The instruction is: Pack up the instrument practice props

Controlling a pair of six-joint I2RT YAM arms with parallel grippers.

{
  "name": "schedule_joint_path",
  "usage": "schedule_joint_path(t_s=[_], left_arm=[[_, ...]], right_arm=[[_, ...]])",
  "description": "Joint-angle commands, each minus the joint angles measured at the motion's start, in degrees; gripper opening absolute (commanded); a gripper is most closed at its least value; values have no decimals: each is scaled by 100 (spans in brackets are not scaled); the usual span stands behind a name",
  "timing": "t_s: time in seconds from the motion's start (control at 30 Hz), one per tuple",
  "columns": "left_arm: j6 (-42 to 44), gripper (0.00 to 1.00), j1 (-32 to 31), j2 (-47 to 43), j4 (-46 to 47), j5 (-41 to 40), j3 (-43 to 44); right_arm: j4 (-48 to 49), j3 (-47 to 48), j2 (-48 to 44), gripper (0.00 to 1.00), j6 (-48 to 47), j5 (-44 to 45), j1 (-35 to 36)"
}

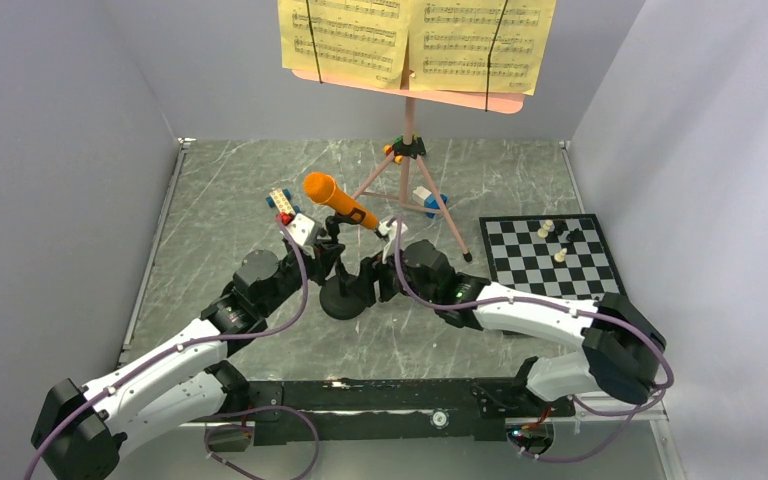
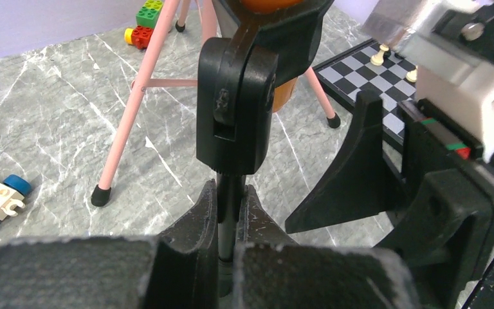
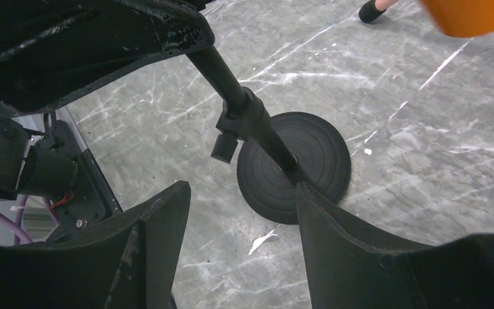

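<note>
The pink music stand [image 1: 409,118] stands on its tripod at the back, with yellow sheet-music pages [image 1: 415,40] on its desk. The orange microphone [image 1: 338,200] sits tilted in the clip of the small black mic stand, whose round base [image 1: 345,298] rests on the table. My left gripper [image 1: 334,260] is shut on the stand's thin pole [image 2: 231,206] just below the clip [image 2: 235,109]. My right gripper [image 1: 372,273] is open and empty beside the stand. In the right wrist view its jaws [image 3: 241,190] stand wide apart just in front of the base [image 3: 296,164].
A chessboard [image 1: 548,250] with a few pieces lies at the right. Toy blocks [image 1: 282,205] lie left of the microphone and more [image 1: 428,198] lie between the tripod legs [image 2: 141,90]. Grey walls close in the table on three sides.
</note>
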Motion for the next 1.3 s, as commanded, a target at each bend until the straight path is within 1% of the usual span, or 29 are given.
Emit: schedule_joint_path(t_s=[0.0,0.13,0.3,0.43,0.53,0.63,0.8,1.03,1.17,1.27], left_arm=[[-455,0,-31,-17,115,-4,65],[-450,0,-81,18,106,-19,77],[-350,0,-188,57,-59,-109,174],[-273,0,-249,40,-137,-185,198],[-290,0,-254,61,-176,-238,207],[-317,0,-255,104,-218,-251,223],[-337,0,-253,208,-234,-278,217],[-358,0,-261,363,-232,-264,188],[-357,0,-262,407,-183,-260,143],[-373,0,-263,443,-150,-266,112]], right_arm=[[508,424,300,65,-44,125,104],[615,592,533,61,-94,277,160],[553,791,843,47,-141,483,181],[543,809,973,28,-233,462,210],[413,859,1032,11,-370,458,251],[291,871,1051,0,-697,673,388],[183,829,1096,0,-1515,1369,729],[333,751,1224,0,-2608,2549,1129],[661,638,1315,0,-3402,3320,1434],[1170,513,1541,0,-4221,4047,1725]])
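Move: Just ahead and to the left of the open right fingers, about 2 cm forward and 3 cm left at nearly their height, sits the small black clamp knob on the microphone stand's pole. The stand's round base lies about 3 cm forward, 4 cm left and 14 cm below this hand; the orange microphone is some 8 cm forward, 4 cm left and 11 cm above. From the left hand, already gripping the pole, the knob is about 7 cm down and 2 cm back. Sliding left and forward about 4 cm, the right hand brings its fingers around the clamp knob and shuts them on it. Then, staying in place, it rolls about its own pointing axis some 35 degrees, counter-clockwise as seen from behind the hand. The left hand keeps its pinch on the pole above, steadying the stand with barely a centimetre of drift. ##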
